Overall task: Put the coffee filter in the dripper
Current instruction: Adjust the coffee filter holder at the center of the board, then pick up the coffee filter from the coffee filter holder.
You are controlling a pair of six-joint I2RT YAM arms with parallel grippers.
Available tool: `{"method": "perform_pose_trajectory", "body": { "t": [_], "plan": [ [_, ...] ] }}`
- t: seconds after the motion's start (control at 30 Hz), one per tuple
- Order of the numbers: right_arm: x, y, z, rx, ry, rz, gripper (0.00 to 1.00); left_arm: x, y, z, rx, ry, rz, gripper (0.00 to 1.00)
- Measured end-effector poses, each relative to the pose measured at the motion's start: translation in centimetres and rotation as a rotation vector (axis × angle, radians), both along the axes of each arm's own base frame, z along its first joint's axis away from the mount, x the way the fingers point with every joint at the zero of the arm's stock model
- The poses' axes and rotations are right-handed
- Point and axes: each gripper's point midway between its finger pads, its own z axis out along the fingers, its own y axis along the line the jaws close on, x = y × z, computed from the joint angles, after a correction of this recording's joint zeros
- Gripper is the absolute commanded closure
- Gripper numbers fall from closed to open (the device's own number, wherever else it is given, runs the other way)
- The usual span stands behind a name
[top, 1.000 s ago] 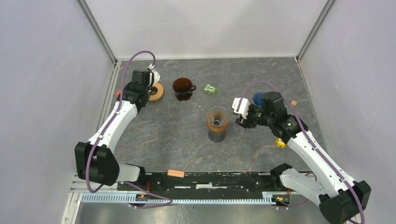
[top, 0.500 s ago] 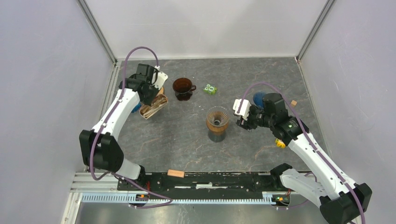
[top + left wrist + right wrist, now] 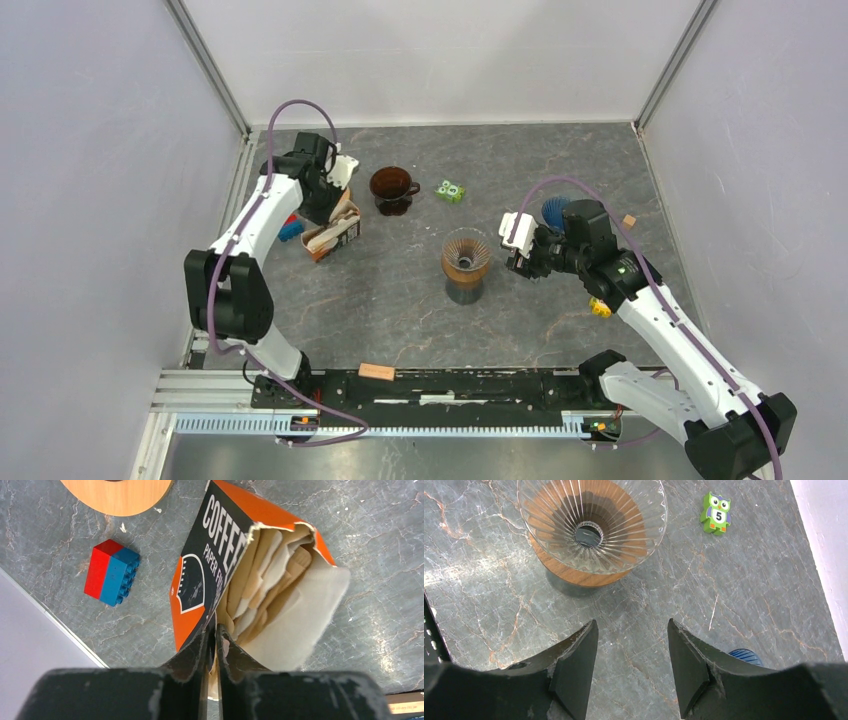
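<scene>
The coffee filter box [image 3: 210, 575] is orange and black, its torn top showing several tan paper filters [image 3: 280, 595]. It stands tilted at the back left [image 3: 335, 230]. My left gripper [image 3: 216, 630] pinches the box's side wall from above, its jaws almost together on the card [image 3: 333, 205]. The dripper [image 3: 466, 255] is ribbed clear glass on a wooden collar, standing mid-table with nothing inside [image 3: 591, 525]. My right gripper [image 3: 631, 630] hovers open just right of the dripper [image 3: 519, 252], nothing between its fingers.
A brown glass cup [image 3: 393, 188] and a green owl block [image 3: 450, 190] lie behind the dripper. A red-and-blue brick [image 3: 112, 572] and a wooden disc [image 3: 117, 487] sit beside the box. A blue ribbed object [image 3: 744, 656] and a yellow block [image 3: 600, 307] are near the right arm.
My left arm has swung in from the wooden disc, and the filter box now hangs tilted under its gripper, shifted slightly right. The right arm has not moved.
</scene>
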Motion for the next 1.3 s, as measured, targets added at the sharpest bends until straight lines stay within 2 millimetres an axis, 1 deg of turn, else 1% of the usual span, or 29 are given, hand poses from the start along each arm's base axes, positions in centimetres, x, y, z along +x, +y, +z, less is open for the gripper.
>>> {"method": "perform_pose_trajectory", "body": {
  "t": [0.13, 0.27, 0.37, 0.5, 0.6, 0.7, 0.8, 0.97, 1.13, 1.3],
  "plan": [
    [0.0, 0.0, 0.0, 0.000, 0.001, 0.001, 0.40, 0.5, 0.2, -0.1, 0.002, 0.007, 0.006, 0.71],
    [0.0, 0.0, -0.1, -0.001, 0.003, 0.001, 0.40, 1.3, 0.3, 0.5, 0.014, 0.008, 0.010, 0.62],
    [0.0, 0.0, -0.1, -0.001, 0.004, 0.001, 0.40, 2.1, 0.3, 1.8, 0.019, -0.013, 0.013, 0.59],
    [0.0, 0.1, -0.2, -0.002, 0.008, 0.002, 0.40, 3.1, 0.3, 4.4, 0.019, -0.064, 0.017, 0.57],
    [0.0, 0.0, -0.2, -0.001, 0.008, 0.002, 0.40, 3.6, 0.3, 6.1, 0.021, -0.094, 0.020, 0.55],
    [0.1, 0.0, -0.2, -0.001, 0.008, 0.000, 0.40, 3.5, 0.3, 6.8, 0.018, -0.098, 0.018, 0.51],
    [0.1, 0.0, -0.2, -0.001, 0.009, -0.001, 0.40, 2.8, -0.1, 6.6, -0.006, -0.067, 0.005, 0.48],
    [0.0, 0.1, -0.2, 0.001, 0.012, 0.004, 0.40, 1.5, -1.3, 6.1, -0.070, -0.009, -0.025, 0.47],
    [0.0, 0.1, -0.2, 0.003, 0.013, 0.007, 0.40, 1.6, -2.0, 5.1, -0.101, 0.028, -0.038, 0.46],
    [0.0, 0.1, -0.2, 0.004, 0.013, 0.007, 0.39, 1.9, -2.1, 3.9, -0.098, 0.060, -0.037, 0.49]
  ]
}}
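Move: The coffee filters' box leans below the left hand, its upper edge still between the almost closed fingertips. The box's middle is about 2 cm to the right and some 6 cm below. The wooden ring lies on the table about 10 cm ahead and 1 cm left, the red-blue brick about 3 cm ahead and 9 cm left, and the brown dripper roughly 9 cm ahead and 13 cm right. From the idle right hand, the box is some 36 cm left, 11 cm ahead and 13 cm lower. The left fingers let go of the filter box's upper edge, opening to about half. The hand rises off it by some 7 cm while going forward 3 to 4 cm, then eases back and to the right and sinks about 3 cm, hovering open over the box's mouth with only a slight wrist tilt. ##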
